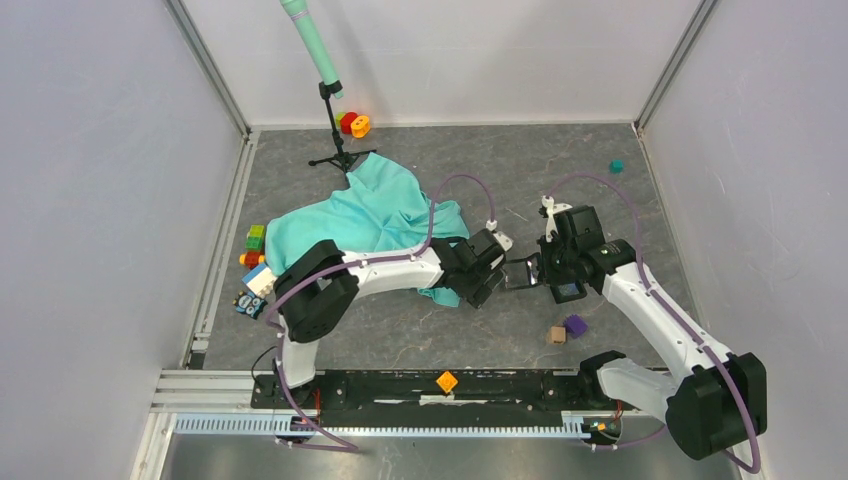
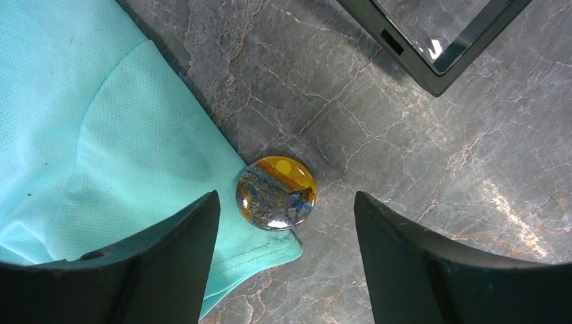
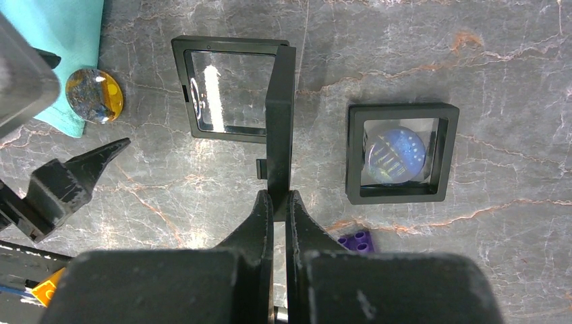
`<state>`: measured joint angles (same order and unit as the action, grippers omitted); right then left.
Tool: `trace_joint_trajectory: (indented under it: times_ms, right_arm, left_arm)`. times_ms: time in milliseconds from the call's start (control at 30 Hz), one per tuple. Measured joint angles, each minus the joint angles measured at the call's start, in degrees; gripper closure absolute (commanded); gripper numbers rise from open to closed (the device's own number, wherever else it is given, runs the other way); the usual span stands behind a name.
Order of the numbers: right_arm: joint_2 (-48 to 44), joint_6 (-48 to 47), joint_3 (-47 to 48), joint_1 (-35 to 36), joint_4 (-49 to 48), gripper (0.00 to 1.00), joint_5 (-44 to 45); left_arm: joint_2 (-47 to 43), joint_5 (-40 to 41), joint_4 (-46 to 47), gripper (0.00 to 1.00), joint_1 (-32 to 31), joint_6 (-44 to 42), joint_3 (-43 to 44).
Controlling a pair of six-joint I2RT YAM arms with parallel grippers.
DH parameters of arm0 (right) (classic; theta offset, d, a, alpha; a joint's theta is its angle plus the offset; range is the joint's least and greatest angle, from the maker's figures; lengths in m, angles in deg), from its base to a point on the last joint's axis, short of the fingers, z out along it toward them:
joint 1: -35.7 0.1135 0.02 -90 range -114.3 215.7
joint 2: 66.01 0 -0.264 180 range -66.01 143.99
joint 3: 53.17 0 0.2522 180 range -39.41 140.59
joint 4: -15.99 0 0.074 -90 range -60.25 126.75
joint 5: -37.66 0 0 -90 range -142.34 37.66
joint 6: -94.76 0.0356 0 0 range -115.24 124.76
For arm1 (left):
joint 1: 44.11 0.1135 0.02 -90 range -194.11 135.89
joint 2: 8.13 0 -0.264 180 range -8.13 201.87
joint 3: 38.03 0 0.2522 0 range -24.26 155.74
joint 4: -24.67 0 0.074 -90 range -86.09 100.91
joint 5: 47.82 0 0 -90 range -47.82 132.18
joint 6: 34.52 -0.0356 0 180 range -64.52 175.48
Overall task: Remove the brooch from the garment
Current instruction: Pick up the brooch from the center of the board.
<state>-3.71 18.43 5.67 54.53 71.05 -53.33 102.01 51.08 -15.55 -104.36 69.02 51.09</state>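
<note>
The turquoise garment (image 1: pixel 370 215) lies crumpled on the grey table; one hem corner (image 2: pixel 101 135) reaches under my left wrist. The brooch (image 2: pixel 276 193), a round glossy badge in yellow and blue, sits on that corner, half over the cloth and half over the table. My left gripper (image 2: pixel 287 202) hangs open above it, one finger on each side, touching nothing. In the right wrist view the brooch (image 3: pixel 94 95) lies at the far left. My right gripper (image 3: pixel 279 196) is shut on the upright lid (image 3: pixel 280 121) of an open black display case.
The open case's base (image 3: pixel 229 91) lies flat beside a closed black case (image 3: pixel 398 152) holding a blue disc. A purple brick (image 1: pixel 575 323) and a tan block (image 1: pixel 556 334) lie nearby. A stand with a green pole (image 1: pixel 335 130), coloured rings (image 1: pixel 355 124) and blocks (image 1: pixel 255 245) ring the garment.
</note>
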Motion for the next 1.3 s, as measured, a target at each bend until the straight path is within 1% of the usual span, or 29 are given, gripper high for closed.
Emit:
trace_joint_trajectory:
  times_ms: [233,433,500,600,900,1000,1100,1300]
  right_arm:
    - [-0.02,-0.02,-0.02,0.00,-0.02,1.00,0.00]
    - [-0.13,-0.02,-0.02,-0.09,-0.04,1.00,0.00]
    - [-0.13,-0.02,-0.04,-0.11,-0.04,1.00,0.00]
    - [-0.13,-0.02,-0.26,-0.11,-0.02,1.00,-0.02]
    - [-0.11,0.02,-1.09,-0.11,-0.04,1.00,-0.07]
    - [0.37,0.02,-1.46,-0.11,-0.09,1.00,-0.92]
    - [1.49,0.02,-1.73,-0.09,-0.31,1.00,-2.75]
    - [3.72,0.00,-1.70,0.31,-2.67,1.00,-8.66]
  left_arm:
    - [2.27,0.09,-1.92,0.27,0.00,0.02,1.55]
    - [2.95,0.20,-2.69,0.38,0.00,0.04,1.97]
    - [2.95,0.46,-2.82,0.44,0.00,0.04,1.97]
    - [2.95,1.18,-3.02,0.49,0.00,0.02,1.97]
    - [3.37,2.91,-3.43,0.53,0.00,0.02,2.71]
    - [1.38,1.27,-0.68,0.53,0.20,0.02,-0.33]
    - [-2.54,-1.64,2.89,0.53,0.85,0.00,-5.03]
    - [-10.78,-4.79,12.11,0.52,1.42,-2.29,-12.20]
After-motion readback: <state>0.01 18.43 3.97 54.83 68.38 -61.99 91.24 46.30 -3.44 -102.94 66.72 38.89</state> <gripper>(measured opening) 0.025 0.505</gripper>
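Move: The brooch lies flat over the garment's near right corner, almost between the left hand's open fingers: about 1 cm left of that hand, level fore and aft, and some 2 cm below. The garment's middle is about 20 cm to this hand's left and 14 cm farther out. The open black frame's free half hangs roughly 10 cm to its right, 2 cm ahead and 4 cm higher. From the right hand, the brooch is about 15 cm left, level, and 8 cm below. Down about 1.5 cm first, the left hand straddles the brooch and edges roughly 1 cm left while its fingers close from wide to half open, pinching the brooch by opposite edges; then it lifts about 4 cm, rolling some 15 degrees so its left side dips. Late on, the right hand, still gripping the black frame, goes about 2.5 cm left and a little down, towards the brooch. ##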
